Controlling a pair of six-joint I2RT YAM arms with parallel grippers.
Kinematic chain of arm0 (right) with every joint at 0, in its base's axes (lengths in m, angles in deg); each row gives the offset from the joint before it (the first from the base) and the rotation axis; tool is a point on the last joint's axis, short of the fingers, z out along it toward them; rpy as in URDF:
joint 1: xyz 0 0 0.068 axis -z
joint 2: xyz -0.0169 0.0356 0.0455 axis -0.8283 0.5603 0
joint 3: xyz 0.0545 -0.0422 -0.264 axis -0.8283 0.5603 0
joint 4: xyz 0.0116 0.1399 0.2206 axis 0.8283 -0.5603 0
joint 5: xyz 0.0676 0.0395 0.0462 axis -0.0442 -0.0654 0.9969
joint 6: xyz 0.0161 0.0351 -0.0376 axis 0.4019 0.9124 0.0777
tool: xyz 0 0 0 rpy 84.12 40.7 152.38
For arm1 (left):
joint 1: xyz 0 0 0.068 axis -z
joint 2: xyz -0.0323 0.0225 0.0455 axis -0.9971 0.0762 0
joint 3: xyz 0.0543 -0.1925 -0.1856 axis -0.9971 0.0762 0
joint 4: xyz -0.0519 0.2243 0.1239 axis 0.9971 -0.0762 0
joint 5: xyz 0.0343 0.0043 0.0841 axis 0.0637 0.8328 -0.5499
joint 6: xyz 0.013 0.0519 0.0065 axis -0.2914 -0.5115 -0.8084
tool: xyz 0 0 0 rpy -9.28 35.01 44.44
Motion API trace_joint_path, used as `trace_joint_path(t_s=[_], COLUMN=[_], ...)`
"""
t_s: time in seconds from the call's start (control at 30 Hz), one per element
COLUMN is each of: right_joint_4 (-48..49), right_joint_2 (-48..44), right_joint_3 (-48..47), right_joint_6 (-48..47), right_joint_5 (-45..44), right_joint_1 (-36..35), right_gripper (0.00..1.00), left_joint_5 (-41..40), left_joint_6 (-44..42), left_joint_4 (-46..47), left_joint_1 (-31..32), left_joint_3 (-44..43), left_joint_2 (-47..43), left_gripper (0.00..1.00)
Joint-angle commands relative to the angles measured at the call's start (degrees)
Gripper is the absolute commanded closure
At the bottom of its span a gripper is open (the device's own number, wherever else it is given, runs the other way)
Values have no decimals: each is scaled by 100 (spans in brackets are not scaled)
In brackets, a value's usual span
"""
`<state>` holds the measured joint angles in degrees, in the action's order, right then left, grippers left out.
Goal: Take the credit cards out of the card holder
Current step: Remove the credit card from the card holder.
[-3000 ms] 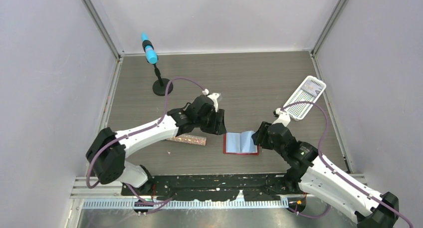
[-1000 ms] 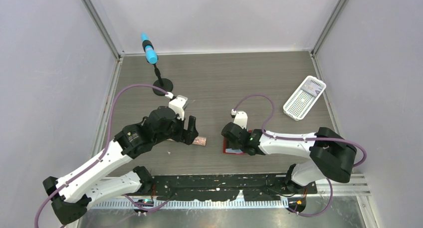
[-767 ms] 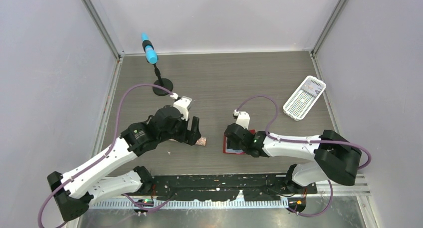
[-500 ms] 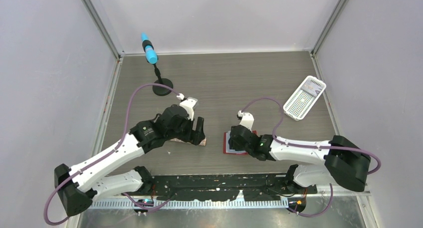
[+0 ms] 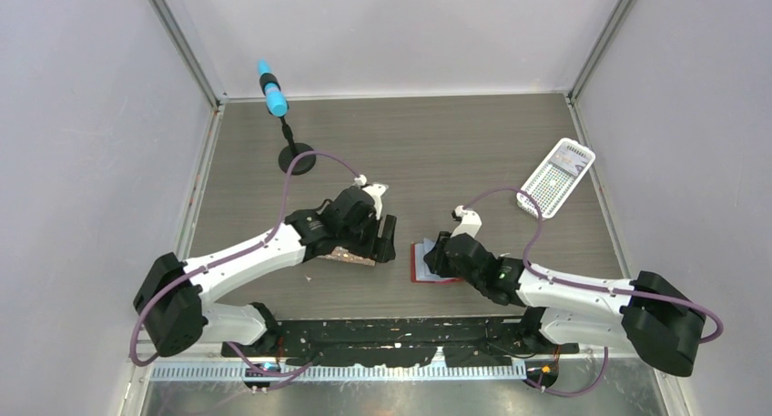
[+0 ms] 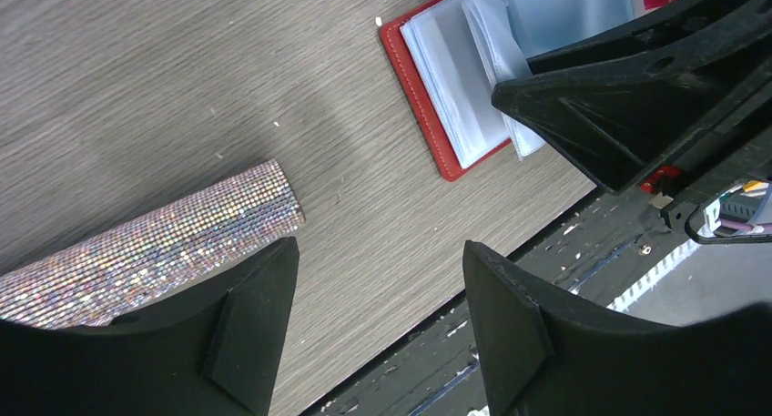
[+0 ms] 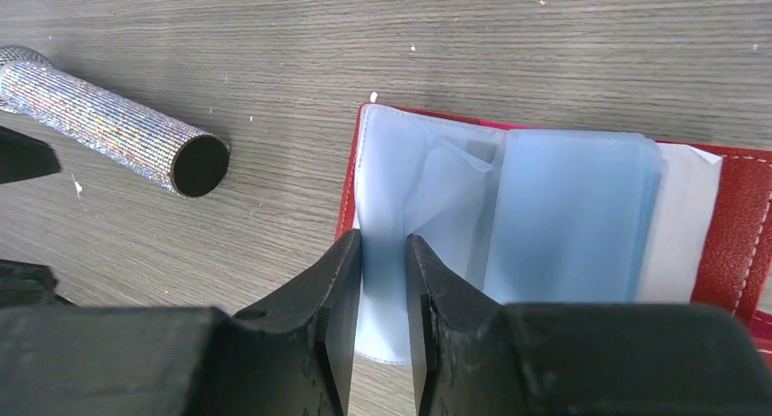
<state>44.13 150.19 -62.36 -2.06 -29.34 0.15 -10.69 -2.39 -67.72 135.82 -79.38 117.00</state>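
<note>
The card holder (image 5: 424, 263) lies open on the table, a red cover with pale blue pockets (image 7: 428, 197). A light blue rectangle (image 7: 569, 216) sits on its right half; I cannot tell the credit cards apart from the pocket leaves. My right gripper (image 7: 382, 252) hovers low over the left pocket page. Its jaws stand a narrow gap apart, with the pale blue leaf showing between them and nothing clearly pinched. My left gripper (image 6: 380, 252) is wide open over bare table, just left of the card holder (image 6: 428, 97), and holds nothing.
A glittery tube (image 5: 350, 255) lies left of the card holder, under my left wrist. A white perforated basket (image 5: 555, 177) stands at the far right. A blue cylinder on a black stand (image 5: 273, 96) is at the back left. The table's front edge (image 6: 510, 252) is close.
My left arm has swung right, bringing its gripper closer to the card holder. My right gripper has shifted slightly over the card holder, and its jaws have narrowed a lot.
</note>
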Motion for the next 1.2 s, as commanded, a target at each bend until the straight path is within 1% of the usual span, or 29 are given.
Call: trace_joint_path(t_s=[0.0, 0.03, 0.1, 0.23, 0.37, 0.43, 0.5, 0.73, 0.8, 0.93, 1.17], right_joint_4=[500, 517, 581, 679, 1034, 1197, 1247, 1225, 1257, 1229, 1201], right_joint_2=[-241, -278, -338, -453, -644, -752, -866, -1219, -1272, -1367, -1580], right_joint_3=[206, 237, 319, 417, 676, 796, 865, 1026, 1074, 1106, 1183], right_joint_6=[-80, -75, -79, -94, -72, -75, -77, -81, -72, -78, -46], right_joint_5=[217, 261, 345, 502, 826, 948, 1004, 1105, 1136, 1144, 1180], right_joint_1=[164, 205, 255, 365, 545, 627, 689, 817, 826, 846, 866], right_gripper=[70, 72, 73, 71, 71, 72, 72, 72, 72, 72, 72], left_joint_5=[301, 298, 285, 307, 530, 666, 774, 1298, 1434, 1609, 1858], left_joint_6=[182, 183, 183, 211, 272, 285, 312, 532, 595, 727, 912], left_joint_4=[511, 531, 551, 653, 911, 1035, 1153, 1635, 1738, 1973, 2071], left_joint_1=[25, 33, 34, 34, 34, 34, 34, 42, 43, 58, 108], left_joint_3=[-231, -234, -230, -220, -244, -310, -395, -733, -834, -961, -1235], left_joint_2=[170, 183, 211, 302, 519, 666, 861, 1546, 1781, 2170, 2806], left_gripper=[31, 31, 32, 32, 37, 40, 46, 71, 76, 81, 82])
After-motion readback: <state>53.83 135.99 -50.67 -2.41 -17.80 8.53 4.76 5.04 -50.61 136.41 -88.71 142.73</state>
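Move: The sleeve page already pinched in my right fingers stands about 12 cm to the right of my left hand, level with it front to back and some 6 cm lower. The card holder's middle lies about 16 cm right of my left hand, 5 cm back and 9 below; the glitter tube's middle is 15 cm left, 3 back and 8 below. From my right hand, the page is right at the fingertips, the holder's middle 3 cm right and 3 down. I sweep my left hand about 10 cm to the right and some 4 cm down towards the held sleeve page, shutting its fingers most of the way and swinging them to point more to the right. My right hand keeps its pinch on the page, rolling its left side up some 15 degrees while easing slightly right and up. ##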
